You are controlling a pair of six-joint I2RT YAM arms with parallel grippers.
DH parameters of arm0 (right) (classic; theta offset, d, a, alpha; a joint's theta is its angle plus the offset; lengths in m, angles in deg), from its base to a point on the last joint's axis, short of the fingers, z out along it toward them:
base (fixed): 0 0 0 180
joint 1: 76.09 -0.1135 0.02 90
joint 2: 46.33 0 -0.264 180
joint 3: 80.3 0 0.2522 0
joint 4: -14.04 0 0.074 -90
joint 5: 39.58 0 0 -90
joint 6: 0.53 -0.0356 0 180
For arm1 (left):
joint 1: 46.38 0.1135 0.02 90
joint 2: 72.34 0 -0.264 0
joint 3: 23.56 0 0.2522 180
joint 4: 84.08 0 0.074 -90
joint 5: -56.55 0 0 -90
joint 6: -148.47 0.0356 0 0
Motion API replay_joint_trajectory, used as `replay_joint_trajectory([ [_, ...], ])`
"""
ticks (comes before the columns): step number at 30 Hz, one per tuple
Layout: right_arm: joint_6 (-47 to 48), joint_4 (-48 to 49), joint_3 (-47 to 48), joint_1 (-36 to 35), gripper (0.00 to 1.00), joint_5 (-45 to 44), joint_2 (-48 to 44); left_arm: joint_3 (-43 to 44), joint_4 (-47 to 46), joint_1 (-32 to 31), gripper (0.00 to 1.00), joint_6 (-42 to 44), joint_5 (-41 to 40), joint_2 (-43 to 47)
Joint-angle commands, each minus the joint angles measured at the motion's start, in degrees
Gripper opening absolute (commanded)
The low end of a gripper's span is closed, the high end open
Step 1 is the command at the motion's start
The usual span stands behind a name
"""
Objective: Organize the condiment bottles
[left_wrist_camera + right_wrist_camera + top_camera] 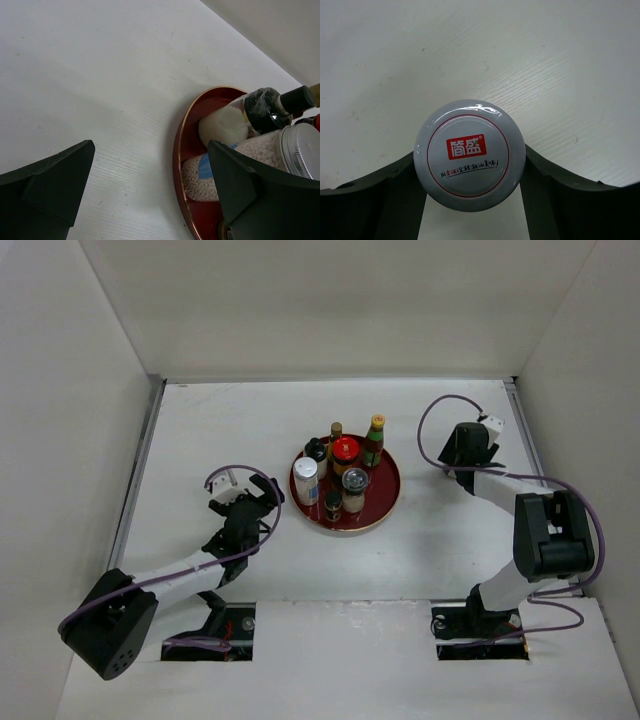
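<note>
Several condiment bottles stand on the round red tray [387, 502]: a white-capped jar [306, 480], a black-capped bottle [316, 450], a red-capped jar [346, 453], a yellow-capped green bottle [374, 438] and a silver-capped jar [354, 488]. My left gripper [262, 490] [150, 150] is open just left of the tray, with only bare table between its fingers. My right gripper [466, 445] [470, 160] is out on the table right of the tray. It is shut on a grey-capped jar [470, 135] with a red logo, both fingers against its sides. The top view hides this jar under the gripper.
The tray's gold-edged rim [179, 150] sits close to my left gripper's right finger [240, 185], with a grain-filled jar [200, 175] just behind it. White walls enclose the table on the left, back and right.
</note>
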Motion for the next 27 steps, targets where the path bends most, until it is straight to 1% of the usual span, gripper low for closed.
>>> replay_joint_trajectory([
  [1, -0.07, 5.0, 2.22, -0.01, 0.52, -0.71, -2.62, -0.04, -0.24, 1.21, 1.0, -2.17, 0.38, 0.81],
  [4, 0.37, 5.53, 0.29, -4.3, 0.51, -2.55, -8.06, 0.31, 0.73, 2.26, 1.0, -3.05, 3.02, 1.07],
  [7, 2.38, 5.45, -0.86, -10.1, 0.5, -3.96, -13.51, 0.49, 0.82, 3.32, 1.0, -3.14, 3.64, -0.06],
  [12, 1.51, 6.5, -0.86, -19.68, 0.51, -3.26, -16.69, 0.58, 0.64, 3.58, 1.0, -3.4, 4.52, -0.33],
  [14, 1.25, 6.85, 0.28, -22.94, 0.51, -3.17, -15.56, 0.58, 0.64, 3.84, 1.0, -3.49, 4.17, -0.77],
  [19, -0.24, 7.99, 2.3, -27.43, 0.52, -2.56, -10.81, 0.05, 0.73, 4.37, 1.0, -4.01, 5.14, 0.81],
  [23, -1.48, 8.08, 3.45, -28.75, 0.52, -0.97, -6.95, -0.13, 0.82, 4.9, 1.0, -4.28, 5.31, 0.81],
  [27, -2.62, 8.35, 2.92, -29.8, 0.53, -1.32, -4.48, -0.3, 0.82, 5.07, 1.0, -4.81, 5.49, 1.25],
])
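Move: The white-capped jar is already in the right fingers. The bare right side of the red tray, where it is headed, lies some 20 cm to that hand's left, 4 cm back and 4 cm below. The green-labelled bottle stands about 22 cm left and 1 cm ahead, the red-capped jar 29 cm left and 1 cm back, the grey-capped jar 26 cm left and 8 cm back. That bare spot is roughly 35 cm right of the left hand, 3 cm ahead, 8 cm below. The white-capped jar, still pinched in the right fingers, is lifted off the table and swept quickly left, about 20 cm and slightly back, to the tray's bare right side. The hand rises some 9 cm on the way, then sinks about 6 cm beside the green-labelled bottle, keeping its hold and turning nearly 30 degrees counter-clockwise. ##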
